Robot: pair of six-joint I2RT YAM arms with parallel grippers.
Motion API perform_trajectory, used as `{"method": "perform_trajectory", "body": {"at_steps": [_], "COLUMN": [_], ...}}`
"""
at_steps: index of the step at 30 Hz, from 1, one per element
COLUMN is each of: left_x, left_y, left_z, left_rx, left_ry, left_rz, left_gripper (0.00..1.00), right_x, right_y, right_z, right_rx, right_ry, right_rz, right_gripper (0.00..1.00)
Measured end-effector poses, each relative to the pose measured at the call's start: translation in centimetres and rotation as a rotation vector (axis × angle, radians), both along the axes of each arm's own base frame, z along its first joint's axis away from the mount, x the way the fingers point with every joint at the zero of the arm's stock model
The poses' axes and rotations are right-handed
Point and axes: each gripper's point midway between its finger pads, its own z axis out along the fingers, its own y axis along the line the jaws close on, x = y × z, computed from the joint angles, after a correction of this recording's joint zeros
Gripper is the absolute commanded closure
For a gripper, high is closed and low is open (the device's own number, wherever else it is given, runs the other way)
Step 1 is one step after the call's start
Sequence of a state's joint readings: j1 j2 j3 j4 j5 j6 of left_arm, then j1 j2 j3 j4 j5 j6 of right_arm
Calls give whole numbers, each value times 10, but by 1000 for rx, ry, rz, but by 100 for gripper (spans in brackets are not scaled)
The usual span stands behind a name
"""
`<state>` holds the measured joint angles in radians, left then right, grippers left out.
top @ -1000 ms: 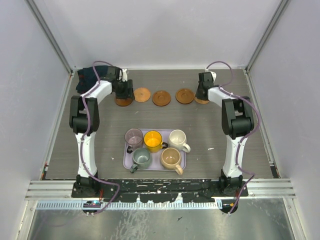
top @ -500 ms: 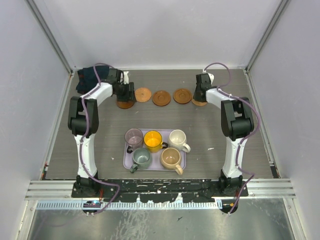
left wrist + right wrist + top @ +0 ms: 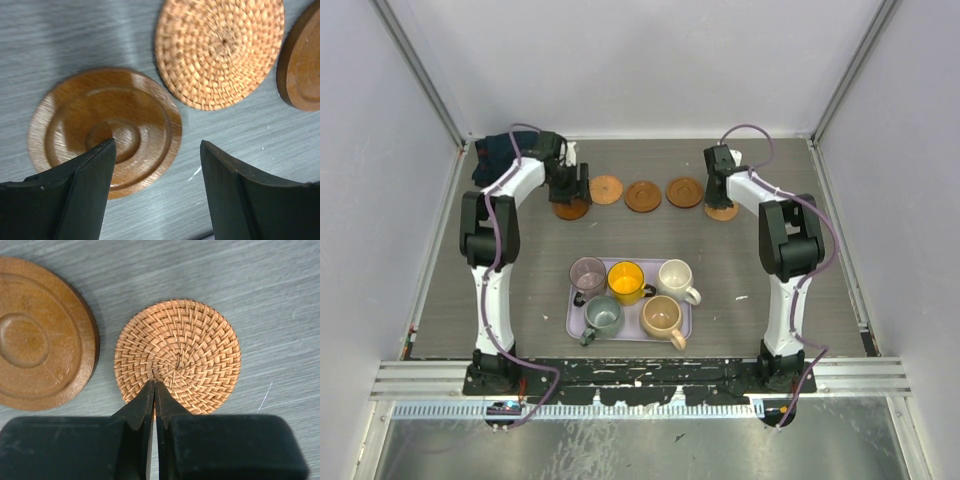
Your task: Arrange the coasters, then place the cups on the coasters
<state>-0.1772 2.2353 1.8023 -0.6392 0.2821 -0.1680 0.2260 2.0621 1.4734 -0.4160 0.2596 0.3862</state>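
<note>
Five coasters lie in a row at the back of the table: a dark wooden coaster, a woven coaster, two wooden ones and a woven coaster at the right end. My left gripper is open just above the leftmost wooden coaster, holding nothing. My right gripper is shut, its tips over the near edge of the right woven coaster. The cups, mauve, yellow, cream, grey-green and tan, stand apart from both grippers.
All the cups stand on a lavender tray at the near middle of the table. A dark bundle lies in the back left corner. Grey walls close in the table on three sides.
The left jaws have opened wider over the leftmost wooden coaster. The right gripper has shifted a little left, and the right woven coaster now shows more beneath it, slightly nearer.
</note>
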Motion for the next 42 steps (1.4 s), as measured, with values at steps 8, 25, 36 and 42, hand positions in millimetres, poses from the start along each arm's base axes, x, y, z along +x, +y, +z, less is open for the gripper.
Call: {"method": "perform_trajectory", "body": {"at_steps": [8,25,36,42], "left_x": [11,33,32,44], "left_y": [28,34,30,29], "left_z": [1,3,12,64], "left_rx": [-11,-62,-97,-119], "left_ry": [17,22,-41,-195], "left_rz": [53,61,45,39], "left_gripper": [30,29,26,25], "right_x": [7,40,40,41], "right_y": [-9,-22,-22,-17], "right_z": [0,0,4,41], "right_rx": [-65,-94,-100,-79], "right_ry": [38,12,-23,-109], "right_rz": [-3,-23,25,75], "right_gripper": [91,91,90,89]}}
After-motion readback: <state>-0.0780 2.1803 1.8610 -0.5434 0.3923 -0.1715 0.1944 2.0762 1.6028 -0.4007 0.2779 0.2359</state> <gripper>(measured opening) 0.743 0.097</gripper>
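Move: Under the left hand's left fingertip is the left brown coaster, its middle about 3 cm left of the hand, 1 cm ahead and 2 cm below. From this hand the left woven coaster lies roughly 6 cm ahead and 6 cm right, the middle brown one 4 cm ahead, 16 cm right. The right hand's shut tips rest on the right woven coaster, centred some 2 cm right and 1 cm ahead, 2 cm below; the right brown coaster is 6 cm ahead, 8 cm left. Sliding their coasters outward and forward to straighten the row, the left hand drags with its left fingertip about 3 cm left, then 3 cm forward, while the right, closed tips down on the woven one, goes some 4 cm forward and 2 cm right. At the end both lift clear, the left 6 cm, the right 4 cm, the left fingers staying open. ##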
